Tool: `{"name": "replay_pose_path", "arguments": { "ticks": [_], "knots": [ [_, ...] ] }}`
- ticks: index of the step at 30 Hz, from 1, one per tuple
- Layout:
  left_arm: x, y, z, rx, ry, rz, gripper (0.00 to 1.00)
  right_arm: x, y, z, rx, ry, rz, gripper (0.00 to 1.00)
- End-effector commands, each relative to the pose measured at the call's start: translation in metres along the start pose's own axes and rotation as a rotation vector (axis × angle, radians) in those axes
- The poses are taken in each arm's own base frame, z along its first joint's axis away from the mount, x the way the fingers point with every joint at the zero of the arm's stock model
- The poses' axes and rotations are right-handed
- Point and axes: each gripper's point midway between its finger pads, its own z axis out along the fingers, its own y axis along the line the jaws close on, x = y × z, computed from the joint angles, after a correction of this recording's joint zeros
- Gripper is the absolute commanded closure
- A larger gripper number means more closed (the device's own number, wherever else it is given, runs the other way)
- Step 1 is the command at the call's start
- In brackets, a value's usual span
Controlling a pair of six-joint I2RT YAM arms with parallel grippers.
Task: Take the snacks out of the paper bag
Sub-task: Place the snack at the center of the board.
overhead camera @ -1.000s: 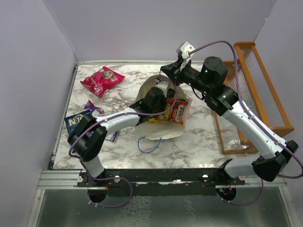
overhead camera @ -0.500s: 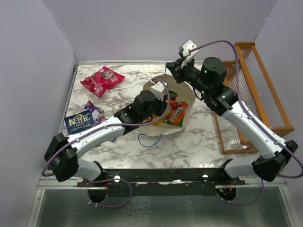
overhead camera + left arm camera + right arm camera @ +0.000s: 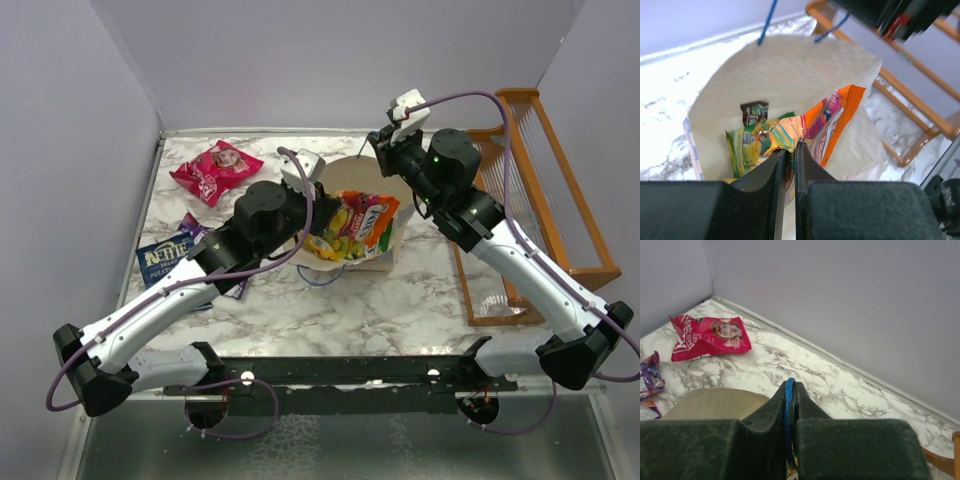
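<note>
The paper bag (image 3: 350, 176) lies tipped with its mouth toward the left arm, cream inside (image 3: 790, 70). My right gripper (image 3: 378, 150) holds up its far rim, shut (image 3: 791, 386) on the thin blue cord handle (image 3: 789, 402). My left gripper (image 3: 312, 232) is at the mouth, shut (image 3: 790, 148) on a yellow-orange striped snack packet (image 3: 782, 135). Still inside are a small dark packet (image 3: 842, 117) and a green-yellow pack (image 3: 746, 145). Lying on the table are a pink-red bag (image 3: 216, 169), a dark blue chips bag (image 3: 165, 260) and a purple pack (image 3: 200, 232).
An orange wooden rack (image 3: 540, 190) stands at the right edge of the marble table, close to the right arm. The enclosure walls border the back and left. The bag's other blue cord handle (image 3: 318, 278) lies on the table by the mouth.
The left arm has risen a good way, lifting its packet. The right gripper has moved the handle a little to the right, and the snacks inside show more.
</note>
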Motion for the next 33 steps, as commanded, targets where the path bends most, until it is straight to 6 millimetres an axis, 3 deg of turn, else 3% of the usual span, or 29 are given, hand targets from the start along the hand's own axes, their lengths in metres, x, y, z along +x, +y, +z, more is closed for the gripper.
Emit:
{"name": "replay_pose_path", "arguments": {
  "ticks": [1, 12, 18, 21, 25, 29, 33],
  "knots": [
    [-0.062, 0.000, -0.030, -0.034, -0.129, 0.014, 1.00, -0.023, -0.018, -0.012, 0.098, -0.078, 0.028, 0.98],
    [-0.166, 0.028, -0.107, -0.231, -0.371, 0.129, 1.00, -0.017, -0.045, -0.030, 0.255, -0.075, 0.078, 0.98],
    [-0.189, 0.055, -0.152, -0.383, -0.464, 0.126, 1.00, -0.018, -0.048, -0.037, 0.265, -0.090, 0.075, 0.98],
    [-0.181, 0.071, -0.159, -0.473, -0.449, 0.112, 1.00, -0.021, -0.046, -0.038, 0.249, -0.100, 0.076, 0.98],
    [-0.138, 0.102, -0.148, -0.651, -0.328, 0.114, 1.00, -0.027, -0.042, -0.041, 0.222, -0.118, 0.079, 0.98],
    [-0.098, 0.137, -0.148, -0.882, -0.213, 0.163, 1.00, -0.030, -0.039, -0.044, 0.198, -0.127, 0.071, 0.98],
    [-0.076, 0.168, -0.152, -1.029, -0.157, 0.201, 1.00, -0.033, -0.037, -0.046, 0.183, -0.136, 0.066, 0.98]
  ]
}}
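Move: Out on the left half of the board, the bare marble spot where the pinched orange snack seems headed lies about 18 cm ahead, 20 cm left and 31 cm below the left hand. The red packet lies 32 cm ahead and 31 cm left, the near purple packet level with the hand and 25 cm left. The paper bag's middle is 10 cm ahead and 6 cm right, some 22 cm below. From the right hand, the spot is 8 cm ahead, 31 cm left; the bag hangs level, 5 cm left. Keeping its pinch on the orange snack, the left hand arcs up out of the bag's mouth by nearly 18 cm and about 19 cm left, then sinks roughly 10 cm over the left side, swinging about 45 degrees counter-clockwise. The right hand, still gripping the blue handle, draws about 5 cm right, turning a little clockwise. ##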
